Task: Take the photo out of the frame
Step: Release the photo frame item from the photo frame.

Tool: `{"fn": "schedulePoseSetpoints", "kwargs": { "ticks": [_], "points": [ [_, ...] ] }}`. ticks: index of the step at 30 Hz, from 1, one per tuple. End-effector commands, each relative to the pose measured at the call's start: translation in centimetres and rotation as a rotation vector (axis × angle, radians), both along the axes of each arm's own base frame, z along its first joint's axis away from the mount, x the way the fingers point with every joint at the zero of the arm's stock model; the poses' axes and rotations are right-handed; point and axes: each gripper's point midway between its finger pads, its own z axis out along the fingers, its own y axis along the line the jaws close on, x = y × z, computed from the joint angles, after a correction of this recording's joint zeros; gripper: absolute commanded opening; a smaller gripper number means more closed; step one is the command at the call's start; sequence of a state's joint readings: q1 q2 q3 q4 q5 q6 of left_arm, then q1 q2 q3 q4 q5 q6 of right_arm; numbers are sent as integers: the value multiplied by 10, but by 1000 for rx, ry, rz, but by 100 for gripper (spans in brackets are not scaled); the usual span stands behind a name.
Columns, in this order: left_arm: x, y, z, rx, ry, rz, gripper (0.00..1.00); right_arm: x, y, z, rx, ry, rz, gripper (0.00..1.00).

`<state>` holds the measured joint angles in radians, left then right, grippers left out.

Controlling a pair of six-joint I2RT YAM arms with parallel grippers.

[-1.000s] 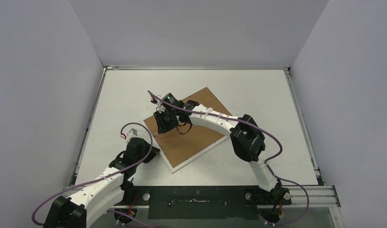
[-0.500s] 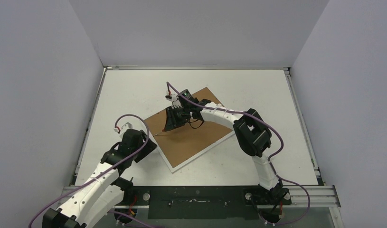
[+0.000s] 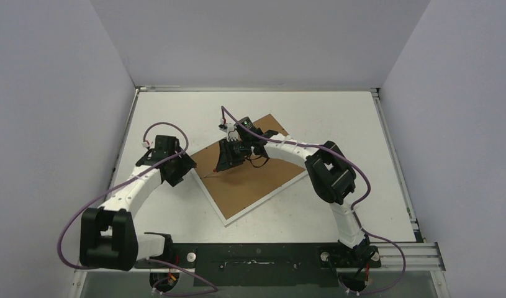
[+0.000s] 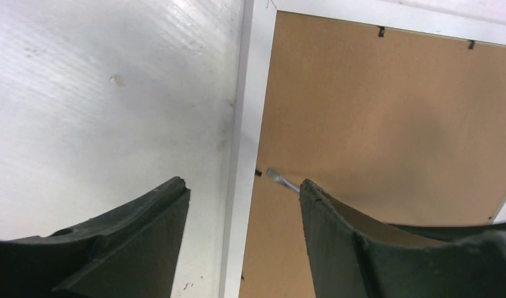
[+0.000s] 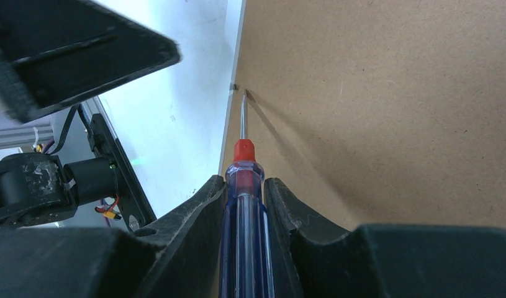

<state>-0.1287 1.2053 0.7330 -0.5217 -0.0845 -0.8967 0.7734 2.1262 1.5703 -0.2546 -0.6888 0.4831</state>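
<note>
The frame [image 3: 262, 183] lies face down on the table, brown fibreboard back up inside narrow white strips. The photo is hidden under that back. My right gripper [image 3: 225, 160] is over the frame's left part, shut on a red-and-blue screwdriver [image 5: 244, 205]. Its metal tip [image 5: 243, 102] rests on the board beside a small black tab [image 5: 233, 87] at the frame's left strip. My left gripper [image 3: 183, 169] is at the frame's left edge and stands open. In the left wrist view that white strip [image 4: 244, 143] runs between its fingers [image 4: 144, 236], and the screwdriver tip [image 4: 281, 180] shows by the right finger.
More small black tabs [image 4: 380, 31] sit along the frame's far edge. White tabletop [image 3: 176, 118] surrounds the frame, with walls on three sides. The left arm's black housing [image 5: 70, 49] hangs close above the right gripper's view.
My left arm has swung forward along the frame's left edge, and its jaws have opened. The right gripper shifted a little back and right with the screwdriver.
</note>
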Motion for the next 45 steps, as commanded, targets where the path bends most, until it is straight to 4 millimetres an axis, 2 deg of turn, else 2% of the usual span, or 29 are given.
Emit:
{"fn": "schedulePoseSetpoints", "kwargs": {
  "ticks": [1, 5, 6, 10, 11, 13, 18, 20, 24, 26, 28, 34, 40, 42, 45],
  "points": [
    [32, -10, -4, -49, -17, -31, 61, 0, -2, -5, -16, -7, 18, 0],
    [48, -14, -22, -80, -24, -35, 57, 1, -2, -12, -30, 0, 20, 0],
    [52, -18, -25, -106, -28, -55, 53, 1, -2, -14, -33, 5, 18, 0],
    [55, -20, -39, -127, -3, -49, 48, 0, -1, -15, -36, 10, 22, 0],
    [57, -20, -40, -124, -7, -52, 43, 0, -1, -14, -35, 7, 23, 0],
    [55, -17, -43, -99, 17, -55, 36, 1, -3, -15, -41, 2, 17, 0],
    [47, -6, -55, -15, 99, -98, 35, 1, 0, -16, -32, 7, 23, 0],
    [42, -4, -61, 5, 142, -128, 31, 1, 1, -18, -30, 9, 32, 0],
    [39, -2, -69, 28, 169, -171, 16, 2, 4, -20, -28, 16, 49, 0],
    [43, -7, -70, 15, 152, -202, 6, 3, 6, -22, -30, 17, 47, 0],
    [45, -10, -72, 10, 143, -231, 1, 2, 8, -22, -22, 26, 56, 0],
    [46, -14, -77, 5, 172, -293, 0, 3, 10, -21, -18, 30, 56, 0],
    [47, -18, -77, -21, 156, -294, 0, -9, 13, -22, -46, 28, 78, 0],
    [49, -19, -77, -23, 147, -294, 0, -4, 8, -19, -70, 3, 52, 0],
    [49, -19, -78, -23, 144, -299, 0, 19, -6, -17, -76, -5, -31, 0]
  ]
}}
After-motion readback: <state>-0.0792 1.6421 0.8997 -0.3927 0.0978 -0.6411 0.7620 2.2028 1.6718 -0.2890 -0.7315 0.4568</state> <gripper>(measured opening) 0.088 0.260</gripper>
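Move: The frame's left rail, at the spot to be gripped, lies about 5 cm ahead of the left hand, 1 cm to its right and 7 cm below. From this hand, the far-left corner is some 10 cm ahead and 1 cm left, and the held screwdriver's tip 2 cm ahead and 4 cm right. From the right hand, the metal tab on that rail is roughly level ahead, 10 cm left and 7 cm below. The left hand sinks about 6 cm while reaching some 5 cm forward over the frame's left rail, its wrist tipping slightly further down and turning about 15 degrees clockwise, then closes its open fingers across the rail and pinches it between the screwdriver tip and the far-left corner. The right hand keeps its hold on the screwdriver and, as the left fingers finish closing, eases the tip about a centimetre forward and left, against the rail's inner edge at the tab. ##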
